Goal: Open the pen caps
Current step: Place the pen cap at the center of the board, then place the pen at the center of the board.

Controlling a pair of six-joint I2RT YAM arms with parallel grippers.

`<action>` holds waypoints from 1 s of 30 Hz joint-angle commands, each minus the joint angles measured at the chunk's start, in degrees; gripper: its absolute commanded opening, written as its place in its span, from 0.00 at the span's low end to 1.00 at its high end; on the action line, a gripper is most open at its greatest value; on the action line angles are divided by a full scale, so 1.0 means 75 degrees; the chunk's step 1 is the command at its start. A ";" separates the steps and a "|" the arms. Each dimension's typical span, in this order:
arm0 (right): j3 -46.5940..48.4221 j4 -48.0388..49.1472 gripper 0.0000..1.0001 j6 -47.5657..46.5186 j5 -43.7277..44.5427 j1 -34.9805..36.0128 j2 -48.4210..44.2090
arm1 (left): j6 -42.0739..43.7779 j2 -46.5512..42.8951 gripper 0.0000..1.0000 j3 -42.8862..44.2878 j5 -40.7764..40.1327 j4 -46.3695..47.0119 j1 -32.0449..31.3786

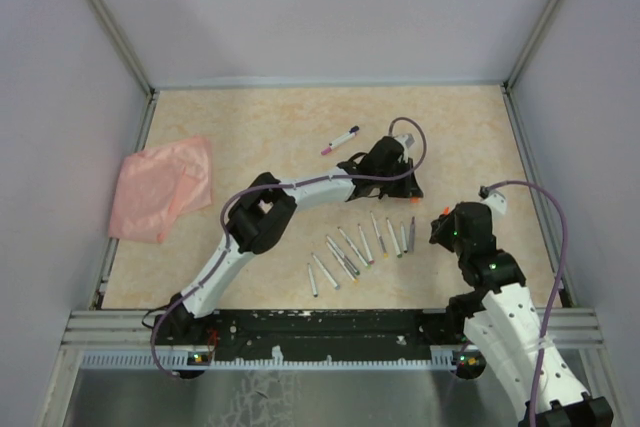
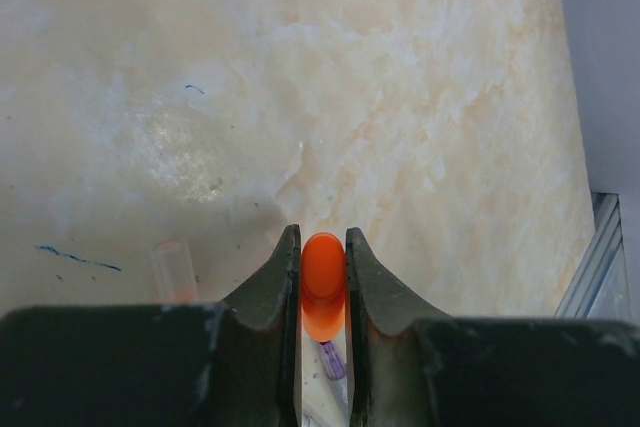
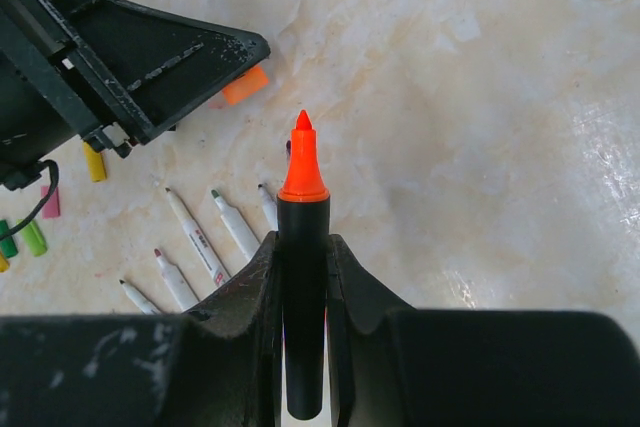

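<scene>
My left gripper (image 2: 322, 237) is shut on an orange pen cap (image 2: 323, 282), which stands between its jaws just above the table. In the right wrist view that cap (image 3: 245, 85) shows at the tip of the left gripper. My right gripper (image 3: 302, 239) is shut on a thick dark highlighter (image 3: 302, 297), and its bare orange tip (image 3: 302, 162) points at the left gripper a short way off. From above, the left gripper (image 1: 408, 187) and the right gripper (image 1: 440, 222) sit close together right of centre. Several uncapped white pens (image 1: 350, 252) lie in a row.
One capped pen (image 1: 340, 139) lies alone farther back. A pink cloth (image 1: 160, 187) lies at the left edge. Loose caps, a yellow one (image 3: 93, 160), a pink one (image 3: 48, 202) and a green one (image 3: 35, 237), lie near the pen row. A purple pen tip lies under the left jaws.
</scene>
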 commanded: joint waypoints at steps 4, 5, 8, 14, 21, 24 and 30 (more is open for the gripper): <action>-0.0069 0.0458 0.00 0.0082 0.0121 -0.0113 0.0054 | 0.0261 0.0345 0.19 0.0590 -0.0312 -0.0331 -0.0034; -0.0088 0.0470 0.00 0.0085 0.0119 -0.0110 0.0042 | 0.0272 0.0350 0.21 0.0588 -0.0327 -0.0344 -0.0031; -0.0132 0.0495 0.00 0.0107 0.0108 -0.0121 0.0040 | 0.0291 0.0389 0.26 0.0615 -0.0376 -0.0395 -0.0034; -0.0189 0.0520 0.00 0.0135 0.0080 -0.0162 0.0050 | 0.0428 0.0409 0.39 0.0821 -0.0500 -0.0593 -0.0025; -0.0312 0.0557 0.00 0.0165 0.0029 -0.0177 0.0115 | 0.0589 0.0104 0.50 0.0902 -0.0647 -0.0754 0.0057; -0.0385 0.0608 0.00 0.0158 -0.0044 -0.0188 0.0223 | 0.0811 -0.0317 0.52 0.0740 -0.0749 -0.0675 0.0096; -0.0512 0.0816 0.00 0.0090 -0.0183 -0.0190 0.0659 | 0.1488 -0.2092 0.55 -0.0923 -0.0679 0.0294 0.0342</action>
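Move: The left hand holds the orange cap just over its landing spot, which lies about 3 cm below and 1 cm to the right, level fore and aft. Left of that spot, about 1 cm farther out, are the pale cap at about 4 cm and the black cap at about 8 cm; the purple marker is about 8 cm nearer the base. From the right hand, the spot lies about 9 cm ahead, 6 cm left and 8 cm below. The left hand lowers the orange cap about 2 cm onto the board beyond the pale and black caps, then spreads its fingers to let go while easing slightly up and forward, and finally lifts away up and to the left. Meanwhile the right hand, still gripping the uncapped orange marker, sinks about 3 cm, tipping slightly down. ##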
